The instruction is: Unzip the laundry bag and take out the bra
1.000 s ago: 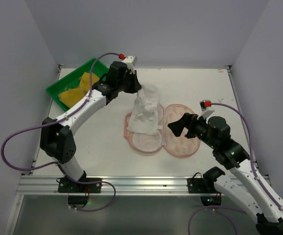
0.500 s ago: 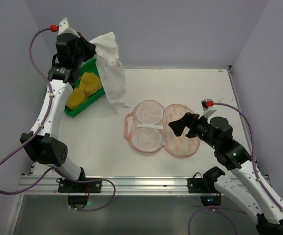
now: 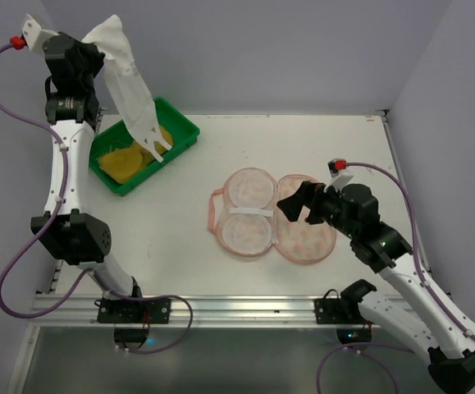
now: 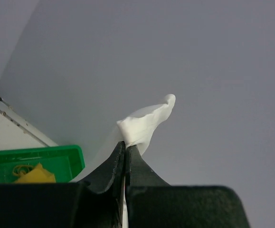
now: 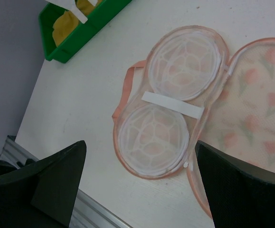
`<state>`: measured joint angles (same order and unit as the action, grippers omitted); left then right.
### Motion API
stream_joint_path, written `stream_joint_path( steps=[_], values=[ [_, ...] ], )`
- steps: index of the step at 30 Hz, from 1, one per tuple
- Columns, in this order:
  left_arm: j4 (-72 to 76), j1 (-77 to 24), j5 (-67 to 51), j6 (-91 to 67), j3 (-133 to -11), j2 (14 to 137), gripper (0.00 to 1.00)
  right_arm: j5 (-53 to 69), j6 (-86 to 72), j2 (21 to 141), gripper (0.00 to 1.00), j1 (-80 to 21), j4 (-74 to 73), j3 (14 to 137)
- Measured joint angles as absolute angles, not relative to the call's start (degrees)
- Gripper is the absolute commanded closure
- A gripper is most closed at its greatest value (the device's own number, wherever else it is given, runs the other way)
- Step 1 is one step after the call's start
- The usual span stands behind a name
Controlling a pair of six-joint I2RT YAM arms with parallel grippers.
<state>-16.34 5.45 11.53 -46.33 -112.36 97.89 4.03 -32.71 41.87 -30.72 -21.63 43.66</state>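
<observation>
The laundry bag [image 3: 274, 215] lies unzipped and spread open in the middle of the table, its printed half on the right; it also shows in the right wrist view [image 5: 189, 104], with two white mesh domes and a white strap inside. My left gripper [image 3: 98, 43] is raised high at the back left, shut on the white bra [image 3: 134, 94], which hangs down over the green tray [image 3: 180, 125]. In the left wrist view the gripper [image 4: 126, 145] pinches the bra [image 4: 146, 123]. My right gripper [image 3: 296, 205] is open and empty above the bag's right half.
The green tray holds yellow cloth [image 3: 126, 160]; both also show in the right wrist view, the tray [image 5: 87, 26] at top left. The table's front rail [image 3: 221, 308] runs along the near edge. Grey walls surround the table.
My left gripper has lifted the bra out of the bag and carried it up and to the back left, over the green tray. The right gripper has barely moved.
</observation>
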Motion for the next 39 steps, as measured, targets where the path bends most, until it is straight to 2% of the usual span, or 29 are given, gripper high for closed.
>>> stream_joint_path(
  steps=[9, 16, 26, 33, 39],
  values=[
    [-12.82, 7.05, 15.99, -46.87, -117.38, 101.78, 1.0, 4.05, -31.2, 46.09, 0.01, -30.72, -20.01, 45.36],
    [-6.35, 6.81, 15.57, -51.55, -108.51, 103.55, 1.0, 4.36, -30.39, 50.06, 0.01, -30.72, -18.61, 47.03],
    [-2.28, 2.87, 16.84, -61.23, -106.91, 113.4, 1.0, 4.69, -30.2, 51.48, 0.01, -30.72, -18.37, 47.57],
    [-0.12, 1.13, 21.19, -65.49, -106.76, 113.51, 1.0, 4.69, -30.2, 51.48, 0.01, -30.72, -18.37, 47.57],
    [1.83, 1.21, 25.17, -67.55, -96.01, 109.01, 1.0, 4.99, -30.2, 51.48, 0.01, -30.72, -18.37, 47.57]
  ],
)
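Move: The left hand holds the white cloth high, some 42 cm above the green bin, whose middle is about level with the hand fore and aft and 2 cm to its left. The yellow bra lies in the bin, about 2 cm back and 1 cm left of the hand. The opened laundry bag is roughly 26 cm back and 46 cm right. From the right hand, the bin is about 28 cm ahead and 50 cm left, 20 cm lower. Still pinching the white cloth in shut fingers, the left hand lifts a touch and edges left, then sinks about 15 cm overall towards the green bin while reaching forward, drawing back a little at the end as it goes on down; the wrist rolls its left side down some 20 degrees. The right hand, open and empty, drifts about 3 cm forward and left. ##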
